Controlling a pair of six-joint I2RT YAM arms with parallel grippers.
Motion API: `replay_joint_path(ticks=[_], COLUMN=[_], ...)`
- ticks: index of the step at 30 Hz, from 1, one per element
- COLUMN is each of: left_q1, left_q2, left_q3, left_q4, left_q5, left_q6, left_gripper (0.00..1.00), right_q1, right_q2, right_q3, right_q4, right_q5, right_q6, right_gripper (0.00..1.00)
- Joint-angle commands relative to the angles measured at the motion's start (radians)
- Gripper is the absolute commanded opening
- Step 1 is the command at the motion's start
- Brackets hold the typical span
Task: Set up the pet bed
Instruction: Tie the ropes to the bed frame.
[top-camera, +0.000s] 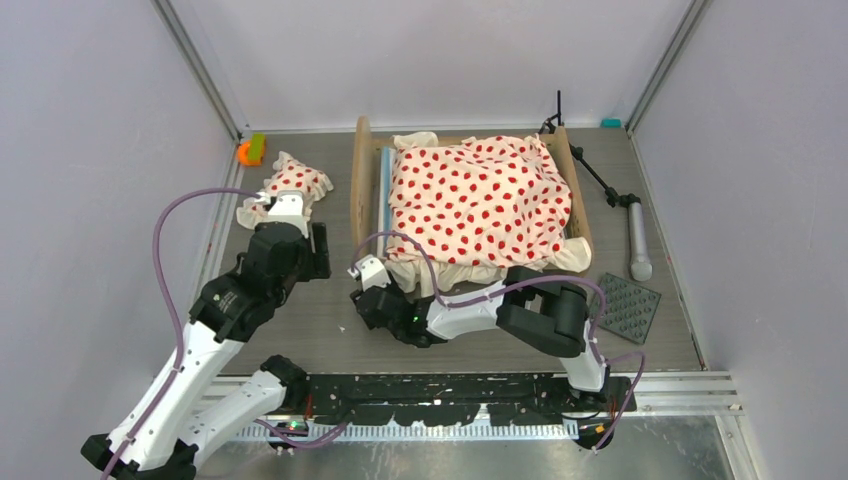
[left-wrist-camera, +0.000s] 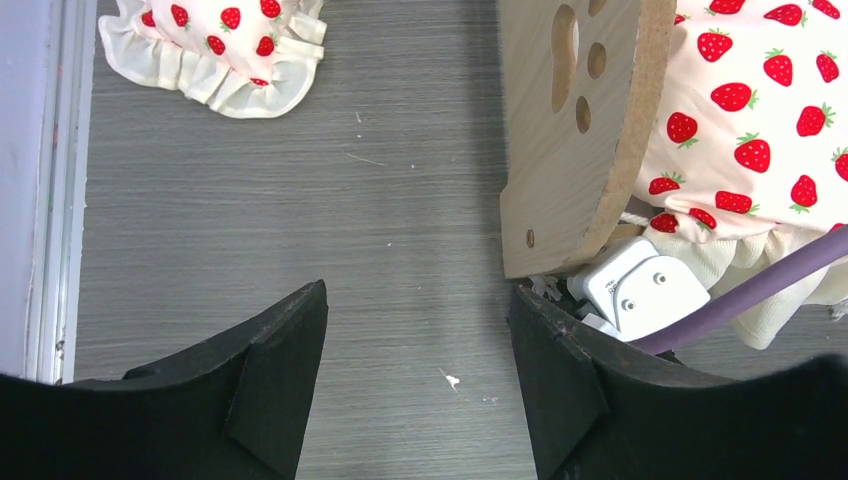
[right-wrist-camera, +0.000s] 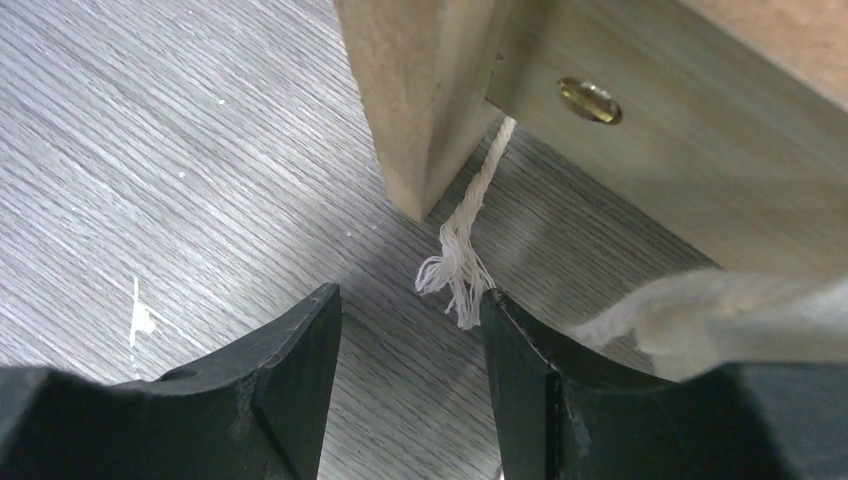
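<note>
The pet bed (top-camera: 361, 180) stands at the back middle, a light-wood frame with rounded end boards. A cream cover with red spots (top-camera: 480, 195) lies crumpled over it, and a striped mattress edge (top-camera: 386, 185) shows at the left. A matching small pillow (top-camera: 290, 183) lies on the table left of the bed. My left gripper (top-camera: 312, 245) hangs open over bare table between pillow (left-wrist-camera: 225, 45) and end board (left-wrist-camera: 575, 130), holding nothing (left-wrist-camera: 418, 290). My right gripper (top-camera: 358, 288) is open at the bed's near-left corner. A frayed white cord (right-wrist-camera: 458, 270) dangles by its right finger (right-wrist-camera: 410, 295).
A black tripod stand (top-camera: 600, 178) with a grey handle (top-camera: 638, 240) lies right of the bed. A dark studded mat (top-camera: 628, 305) sits at the front right. An orange and green object (top-camera: 250, 150) rests at the back left corner. Walls enclose three sides.
</note>
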Motion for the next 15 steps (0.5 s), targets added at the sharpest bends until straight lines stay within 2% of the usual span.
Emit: replay_joint_path(ticks=[1,6,12,15], left_q1=[0.004,0.004,0.004,0.004], left_q2=[-0.002,-0.003,-0.008,-0.014], left_q3=[-0.005,-0.005,-0.012,-0.022], left_q4=[0.025,0.024,0.021,0.020], left_q5=[-0.010,-0.011,-0.011,-0.006], left_q6=[0.002,0.003,0.004,0.000], left_gripper=[0.69,0.69,0.69,0.69], right_q1=[-0.021,-0.030,-0.035,-0.033], right_q2=[0.029,0.056,0.059,0.030], right_q3=[0.026,0.033,0.013,-0.027], right_q4=[0.044,0.037,0.038,0.065], right_q5=[0.007,0.023,-0.005,-0.030], right_q6=[-0.010,-0.031,-0.038,-0.032], right_gripper=[0.58,0.55,0.20,0.06])
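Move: The frayed rope end lies just beyond the right fingertips, about 2 cm ahead, 1 cm left and 1 cm below the hand. The bed frame's corner leg stands behind it, some 4 cm ahead and 2 cm left of the hand; the blanket's ruffle hangs roughly 3 cm ahead and 5 cm right. From the left hand, the rope end is about 2 cm ahead, 8 cm right and 22 cm below. Staying low, the right hand eases about 2 cm forward beside the leg and closes on the frayed rope end. ##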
